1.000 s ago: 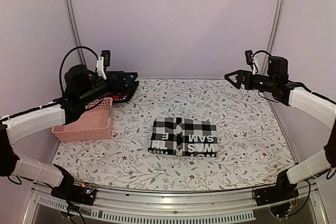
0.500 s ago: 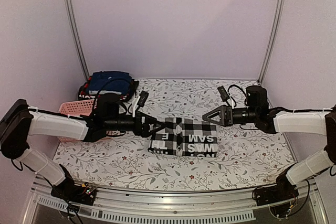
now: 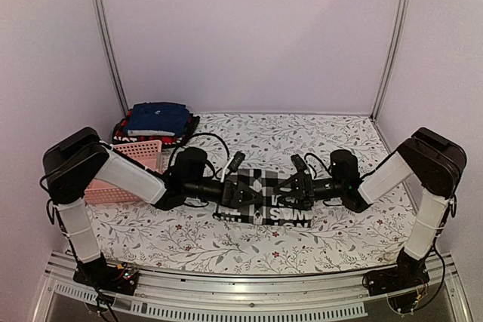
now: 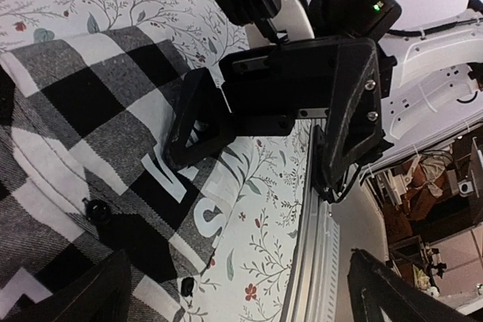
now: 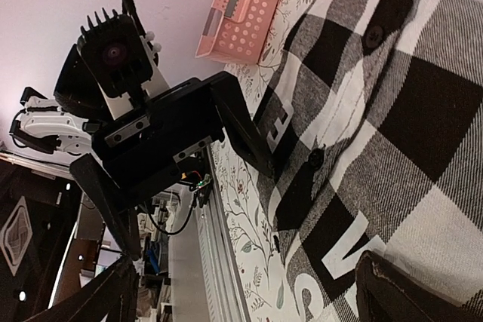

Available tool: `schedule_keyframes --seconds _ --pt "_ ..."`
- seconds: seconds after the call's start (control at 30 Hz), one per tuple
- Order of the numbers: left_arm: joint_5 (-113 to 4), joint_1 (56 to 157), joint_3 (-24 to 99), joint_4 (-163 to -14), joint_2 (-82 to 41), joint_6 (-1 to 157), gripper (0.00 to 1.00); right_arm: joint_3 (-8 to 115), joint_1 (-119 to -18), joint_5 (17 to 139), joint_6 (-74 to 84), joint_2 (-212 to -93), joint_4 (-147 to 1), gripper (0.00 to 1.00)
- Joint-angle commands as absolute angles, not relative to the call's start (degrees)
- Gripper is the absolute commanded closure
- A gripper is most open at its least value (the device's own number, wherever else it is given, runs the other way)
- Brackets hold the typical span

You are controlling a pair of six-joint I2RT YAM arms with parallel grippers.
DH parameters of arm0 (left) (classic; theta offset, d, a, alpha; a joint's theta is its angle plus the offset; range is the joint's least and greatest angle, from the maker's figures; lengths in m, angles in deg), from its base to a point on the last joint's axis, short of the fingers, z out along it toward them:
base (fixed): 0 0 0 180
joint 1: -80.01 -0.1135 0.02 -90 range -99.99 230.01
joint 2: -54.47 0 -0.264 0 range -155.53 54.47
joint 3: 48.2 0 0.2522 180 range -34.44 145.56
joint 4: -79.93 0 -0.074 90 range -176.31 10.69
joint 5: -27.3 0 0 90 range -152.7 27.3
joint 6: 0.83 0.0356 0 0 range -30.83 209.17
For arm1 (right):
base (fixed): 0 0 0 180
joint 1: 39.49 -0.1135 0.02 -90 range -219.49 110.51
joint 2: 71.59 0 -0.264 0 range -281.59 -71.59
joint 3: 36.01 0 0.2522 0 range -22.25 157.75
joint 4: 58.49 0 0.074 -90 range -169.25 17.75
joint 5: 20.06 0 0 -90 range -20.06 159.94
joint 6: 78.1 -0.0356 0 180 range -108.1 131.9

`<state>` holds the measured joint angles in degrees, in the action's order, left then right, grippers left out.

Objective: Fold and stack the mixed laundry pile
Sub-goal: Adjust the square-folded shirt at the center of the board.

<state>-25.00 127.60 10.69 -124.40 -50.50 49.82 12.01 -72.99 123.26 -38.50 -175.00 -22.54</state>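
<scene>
The folded black-and-white checked shirt (image 3: pixel 250 213) with white lettering lies mid-table. My left gripper (image 3: pixel 253 192) and right gripper (image 3: pixel 285 194) hang low over it, tips facing each other, a short gap apart. Both stand open with nothing between the fingers. The left wrist view shows the shirt (image 4: pixel 90 111) below and the right gripper's dark fingers (image 4: pixel 204 122) touching or just above the cloth. In the right wrist view the shirt (image 5: pixel 423 96) fills the right side. At the back left, folded navy trousers (image 3: pixel 157 118) rest on a red-and-black plaid piece (image 3: pixel 122 132).
A pink slotted basket (image 3: pixel 147 152) stands at the left, partly behind my left arm, and shows again in the right wrist view as the basket (image 5: pixel 241 13). The floral tablecloth (image 3: pixel 347 141) covers the table. A metal rail (image 3: pixel 249 292) runs along the near edge.
Both arms have swung in from the sides and down over the checked shirt, until their tips nearly meet. The left arm left the back-left stack, which now shows. Jaws stayed open.
</scene>
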Motion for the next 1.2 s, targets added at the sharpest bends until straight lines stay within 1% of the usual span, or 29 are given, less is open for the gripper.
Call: schedule_keyframes --seconds 0.0,0.1,0.17,0.3,0.4,0.5,0.6,0.77,0.9,1.17 --pt "-22.9 127.6 5.9 -134.2 -55.6 42.8 0.00 8.2 -73.2 125.9 -46.6 -184.6 -7.9 0.01" --pt "-24.8 125.9 1.6 -136.4 -58.1 41.0 0.00 5.8 -71.0 125.7 -46.9 -189.7 -5.8 0.01" --pt "-25.9 124.4 -1.0 -137.0 -58.4 40.5 0.00 3.1 -68.5 125.3 -46.9 -190.9 -4.8 0.01" --pt "-26.8 121.1 -4.7 -135.7 -53.7 41.8 0.00 -0.4 -64.5 127.4 -46.4 -187.4 -5.1 0.01" --pt "-28.6 121.4 -0.9 -125.3 -47.5 48.4 0.00 0.4 -64.0 129.1 -44.6 -179.7 -9.0 0.01" --pt "-28.7 121.5 3.7 -118.9 -44.6 52.0 0.00 5.6 -63.7 129.7 -41.1 -172.6 -16.6 0.01" --pt "-28.6 121.5 8.7 -116.1 -45.1 53.6 0.00 11.8 -63.7 130.4 -38.0 -171.3 -21.6 0.01" --pt "-27.9 120.4 16.8 -117.3 -51.6 53.1 0.00 20.2 -63.9 131.6 -38.1 -177.2 -22.1 0.01" --pt "-26.7 118.1 21.9 -118.9 -59.1 51.9 0.00 25.4 -63.8 131.8 -37.9 -186.1 -22.5 0.01" --pt "-29.6 112.4 21.5 -119.5 -65.2 51.3 0.00 31.1 -59.6 128.9 -31.9 -197.9 -30.4 0.05"
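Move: Just below both hands lies the square-folded shirt: its middle is about 6 cm below the left hand, 2 cm ahead and 3 cm to its right. From the right hand it is some 7 cm left, 1 cm ahead and 6 cm down. The shirt's far edge runs about 11 cm beyond its middle. The pink basket stands roughly 38 cm left and 10 cm ahead of the left hand, and the folded stack about 33 cm left and 33 cm ahead. Sinking some 5 cm to the shirt with jaws still wide open, the two hands draw apart low over it, each about 5 cm outward to its own side. They then lift clear, reach forward 10 to 12 cm towards the shirt's far edge and come down again there, open fingers against the cloth, the left hand turning some 15 degrees counter-clockwise. ##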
